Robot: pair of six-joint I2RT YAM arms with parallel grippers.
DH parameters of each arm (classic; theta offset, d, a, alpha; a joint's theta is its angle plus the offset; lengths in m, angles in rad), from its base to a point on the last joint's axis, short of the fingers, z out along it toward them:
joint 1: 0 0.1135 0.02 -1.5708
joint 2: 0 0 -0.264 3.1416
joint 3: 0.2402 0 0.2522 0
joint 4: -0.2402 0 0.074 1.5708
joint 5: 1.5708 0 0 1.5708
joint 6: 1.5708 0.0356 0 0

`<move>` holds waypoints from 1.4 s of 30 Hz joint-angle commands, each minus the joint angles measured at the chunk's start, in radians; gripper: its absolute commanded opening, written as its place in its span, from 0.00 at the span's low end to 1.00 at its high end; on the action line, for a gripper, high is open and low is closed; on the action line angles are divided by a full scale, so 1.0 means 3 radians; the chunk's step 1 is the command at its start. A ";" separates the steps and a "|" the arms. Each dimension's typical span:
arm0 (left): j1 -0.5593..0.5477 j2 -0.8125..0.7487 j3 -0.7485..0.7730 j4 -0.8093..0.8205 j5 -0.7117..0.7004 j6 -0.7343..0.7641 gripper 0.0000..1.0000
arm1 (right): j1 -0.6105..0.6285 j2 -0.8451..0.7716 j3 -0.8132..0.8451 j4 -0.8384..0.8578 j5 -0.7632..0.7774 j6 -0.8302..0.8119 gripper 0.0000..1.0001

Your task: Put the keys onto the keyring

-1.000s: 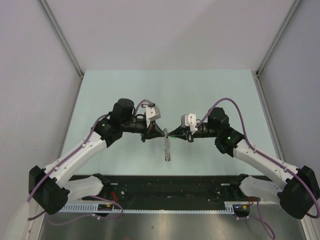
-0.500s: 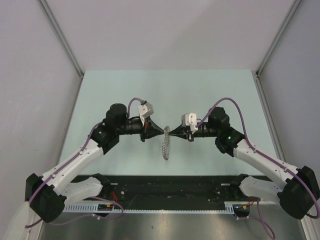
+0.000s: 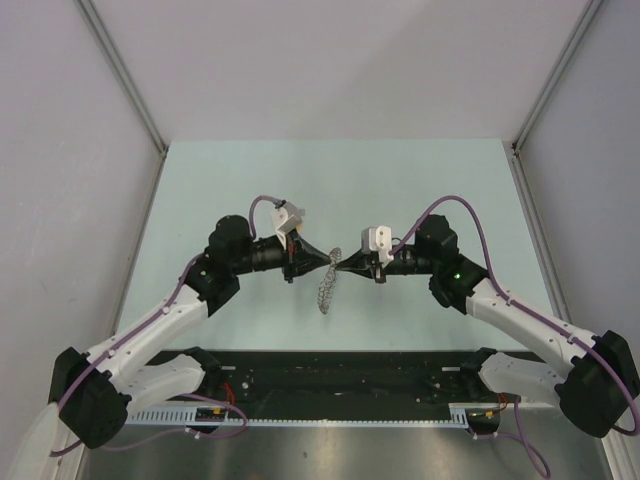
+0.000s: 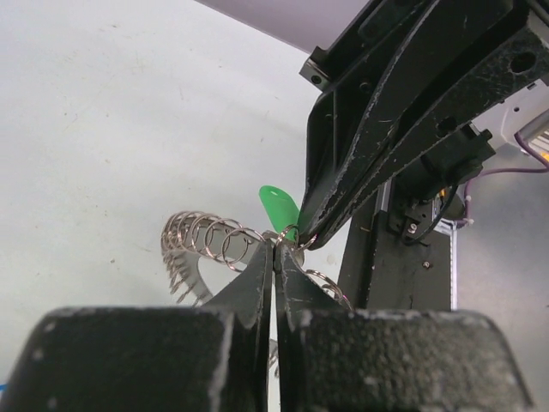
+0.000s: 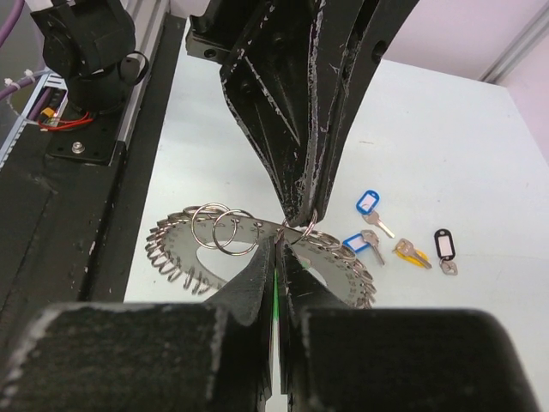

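Note:
The keyring (image 3: 325,292), a silver toothed disc rimmed with small split rings, hangs in the air between my two grippers; it also shows in the left wrist view (image 4: 202,243) and the right wrist view (image 5: 184,249). My left gripper (image 3: 328,262) (image 4: 276,251) is shut on one of its small split rings. My right gripper (image 3: 343,262) (image 5: 278,245) is shut on the green-tagged key (image 4: 280,206), tip to tip with the left one. Two blue-tagged keys (image 5: 367,203) (image 5: 356,244), a yellow-tagged key (image 5: 413,254) and a black-tagged key (image 5: 443,245) lie on the table beneath.
The pale green table (image 3: 400,190) is walled on three sides by grey panels. A black rail (image 3: 340,375) with both arm bases runs along the near edge.
The left wrist has rolled and risen slightly. The hanging keyring has swung a little left and up. The right arm has barely moved.

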 commanded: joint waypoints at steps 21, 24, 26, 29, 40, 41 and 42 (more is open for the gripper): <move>0.0378 -0.0772 0.0262 -0.0715 -0.1364 0.0246 1.00 | 0.0058 0.0017 0.0200 -0.0008 0.0363 0.0227 0.00; 0.0496 -0.0890 0.0278 -0.0859 -0.1456 0.0261 1.00 | 0.0058 0.0027 0.0231 -0.0069 0.0440 0.0217 0.00; 0.0532 -0.0972 0.0273 -0.0945 -0.1553 0.0271 1.00 | 0.0053 0.0068 0.0257 -0.0140 0.0491 0.0201 0.00; 0.0532 -0.1110 0.0181 -0.0976 -0.1778 0.0302 1.00 | 0.0052 0.0130 0.0318 -0.0202 0.0537 0.0186 0.00; 0.0532 -0.1581 -0.0192 -0.1089 -0.2294 0.0506 1.00 | -0.0009 0.0477 0.0538 -0.0340 0.0701 0.0099 0.00; 0.0532 -0.1581 -0.0203 -0.1104 -0.2396 0.0511 1.00 | -0.0019 0.0513 0.0584 -0.0345 0.0706 0.0089 0.00; 0.0532 -0.1576 -0.0218 -0.1125 -0.2493 0.0501 1.00 | -0.0034 0.0579 0.0614 -0.0350 0.0721 0.0079 0.00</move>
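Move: The left hand, shut on the keyring's wire loops, has the keyring's middle straight below it, about 7 cm down. On the table, some 20 cm lower than that hand, one blue-tagged key lies about 14 cm ahead and 10 cm left, a second blue-tagged key 16 cm ahead and 16 cm left, the yellow-tagged key 21 cm ahead and 9 cm left. From the right hand, also holding at the loops, the keyring's middle is about 7 cm below and 2 cm left. The left fingers let go of the keyring's wire loop, opening wide, and the hand draws off about 15 cm to the left and some 4 cm forward, rising before it starts to sink, while it swings about 45 degrees counter-clockwise to face the loose keys. The right hand keeps its pinch on the keyring, easing forward and down and turning slightly clockwise. ##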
